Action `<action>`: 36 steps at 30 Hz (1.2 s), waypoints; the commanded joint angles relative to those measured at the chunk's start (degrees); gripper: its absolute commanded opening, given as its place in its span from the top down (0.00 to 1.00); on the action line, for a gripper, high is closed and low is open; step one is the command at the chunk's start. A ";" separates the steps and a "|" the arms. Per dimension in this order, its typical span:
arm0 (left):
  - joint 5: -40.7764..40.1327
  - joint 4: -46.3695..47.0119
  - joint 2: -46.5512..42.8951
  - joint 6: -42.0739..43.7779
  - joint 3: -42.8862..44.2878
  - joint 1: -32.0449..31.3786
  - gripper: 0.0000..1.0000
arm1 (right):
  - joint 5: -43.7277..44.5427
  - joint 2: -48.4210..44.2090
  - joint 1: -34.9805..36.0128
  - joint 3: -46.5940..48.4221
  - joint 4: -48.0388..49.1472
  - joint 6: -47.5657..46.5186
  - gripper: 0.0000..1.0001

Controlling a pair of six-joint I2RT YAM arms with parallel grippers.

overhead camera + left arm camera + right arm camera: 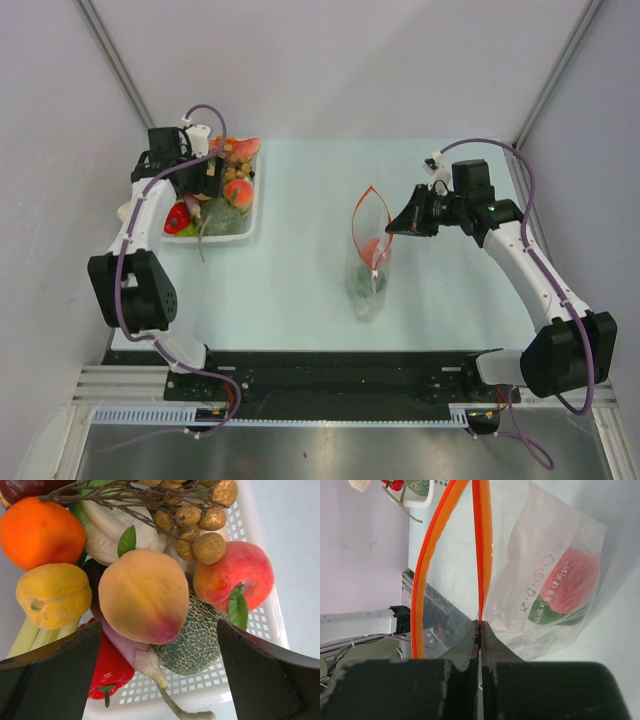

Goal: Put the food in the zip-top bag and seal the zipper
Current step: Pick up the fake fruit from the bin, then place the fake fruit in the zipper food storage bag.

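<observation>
The food lies heaped in a white perforated tray (255,205) at the table's back left. My left gripper (207,172) hangs open just over the heap. In the left wrist view its fingers straddle an orange-pink peach (142,595), with the left gripper (159,630) touching nothing. Around the peach lie an orange (40,532), a yellow fruit (52,595), a red fruit (240,572), a netted melon (195,640) and a red pepper (110,672). The zip-top bag (368,270) rests mid-table with its mouth spread. My right gripper (480,627) is shut on one side of the zipper (482,545). A red piece (572,582) shows inside.
A bunch of brown longans (200,520) on twigs and pale leafy stalks lie at the tray's (250,625) far end. White walls close in the table at the back and both sides. The arms' black base rail (330,375) runs along the near edge.
</observation>
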 commanded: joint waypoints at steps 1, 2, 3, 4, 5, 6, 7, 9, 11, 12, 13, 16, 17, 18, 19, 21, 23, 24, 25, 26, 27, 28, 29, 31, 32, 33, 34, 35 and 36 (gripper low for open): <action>-1.69 2.86 2.46 1.55 1.61 -0.11 0.00 | 0.00 0.32 -0.07 0.57 1.67 -0.37 1.00; -1.52 2.95 2.99 1.47 2.05 -0.11 0.01 | 0.09 0.24 -0.07 0.57 1.67 -0.37 1.00; -1.52 3.12 3.61 1.29 2.22 -0.03 0.01 | 0.09 0.32 -0.07 0.57 1.67 -0.37 1.00; -1.52 3.21 3.79 1.20 2.49 -0.03 0.02 | 0.09 0.32 0.01 0.66 1.67 -0.46 1.00; -1.35 3.21 4.05 1.11 2.84 -0.03 0.04 | 0.09 0.41 -0.07 0.66 1.59 -0.64 1.00; -1.26 2.95 4.14 1.11 3.01 -0.11 0.05 | 0.09 0.41 -0.07 0.66 1.33 -0.72 1.00; -1.08 2.77 3.97 1.20 3.10 -0.03 0.08 | 0.18 0.32 -0.07 0.74 1.41 -0.73 1.00; -1.43 2.86 3.00 1.20 2.67 -0.03 0.16 | 0.26 0.32 -0.07 0.57 1.15 -0.99 1.00; -1.61 3.82 0.28 1.37 1.18 -0.11 0.23 | 0.18 0.15 -0.07 0.48 1.15 -0.99 1.00; -1.70 4.26 -0.68 1.46 0.56 -0.03 0.25 | 0.35 0.23 -0.07 0.39 1.15 -0.99 1.00; -1.87 4.88 -3.04 1.90 -0.05 -0.03 0.27 | 0.18 0.23 -0.07 0.39 1.06 -0.90 1.00; -2.57 6.20 -5.87 3.04 -1.11 -0.03 0.34 | 0.18 0.41 -0.07 0.57 1.50 -0.64 1.00; -2.40 6.03 -7.10 3.31 -1.11 -0.03 0.35 | 0.18 0.58 -0.07 0.48 1.67 -0.55 1.00; -2.40 5.85 -7.54 3.57 -0.94 -0.03 0.36 | 0.09 0.59 -0.07 0.48 1.59 -0.55 1.00; -2.31 5.68 -7.81 4.01 -0.85 -0.03 0.38 | 0.09 0.59 -0.07 0.57 1.67 -0.55 1.00; -2.22 4.80 -8.43 4.28 -0.15 -0.11 0.41 | 0.09 0.59 -0.07 0.57 1.76 -0.46 1.00; -0.74 3.83 -9.91 4.36 0.64 -0.03 0.44 | 0.09 0.32 -0.07 0.74 1.50 -0.81 1.00; 1.01 3.13 -10.79 4.10 0.82 -0.20 0.44 | 0.26 0.24 -0.07 0.83 1.41 -0.99 1.00; 4.25 1.82 -11.58 3.67 0.99 -0.46 0.46 | 0.44 0.32 0.01 0.83 1.15 -1.16 1.00; 5.15 1.11 -12.46 3.75 1.17 -1.16 0.47 | 0.35 0.15 -0.07 0.75 1.06 -1.34 1.00; 5.25 0.58 -14.99 4.18 1.17 -3.69 0.47 | 0.44 0.15 0.01 0.74 0.97 -1.43 1.00; 5.86 -0.56 -16.24 5.15 1.00 -5.11 0.47 | 0.62 0.23 -0.07 0.74 0.88 -1.60 1.00; 6.30 -0.83 -18.08 5.07 0.21 -7.21 0.47 | 0.62 0.23 -0.07 0.74 0.71 -1.78 1.00; 7.44 -1.18 -22.74 4.02 -0.32 -12.92 0.48 | 0.79 0.32 -0.07 0.74 0.62 -2.13 1.00; 7.79 -1.62 -23.71 3.40 0.20 -15.03 0.48 | 0.71 0.32 -0.07 0.74 0.62 -2.04 1.00; 8.32 -2.23 -24.42 2.79 0.73 -19.49 0.48 | 0.62 0.32 -0.07 0.74 0.53 -2.04 1.00; 8.93 -3.19 -25.29 1.39 1.34 -21.80 0.48 | 0.62 0.32 0.01 0.74 0.53 -2.04 1.00; 9.81 -3.46 -25.56 0.51 2.13 -24.08 0.48 | 0.62 0.24 0.01 0.83 0.45 -2.04 1.00; 10.34 -3.47 -25.65 -0.29 2.22 -28.63 0.48 | 0.62 0.23 0.10 0.92 0.44 -2.22 1.00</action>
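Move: The orange-yellow peach lies just under the left gripper, about 2 cm ahead, 1 cm left and 4 cm below. Beside it, the red apple sits about 7 cm right, level fore and aft, and the yellow fruit 8 cm left, 2 cm ahead. The green melon is some 5 cm back and 3 cm right, lower down. From the right gripper the peach is roughly 43 cm left, 15 cm ahead and a little below. Sink the open left gripper another 3 cm or so, easing slightly forward, and close its fingers on both sides of the peach. Lift nearly straight up out of the bin about 10 cm, then keep rising while swinging right some 15 cm and back towards the bag, turning clockwise about 25 degrees and tipping the fingers up. Keep the right gripper still, pinching the open bag's rim. ##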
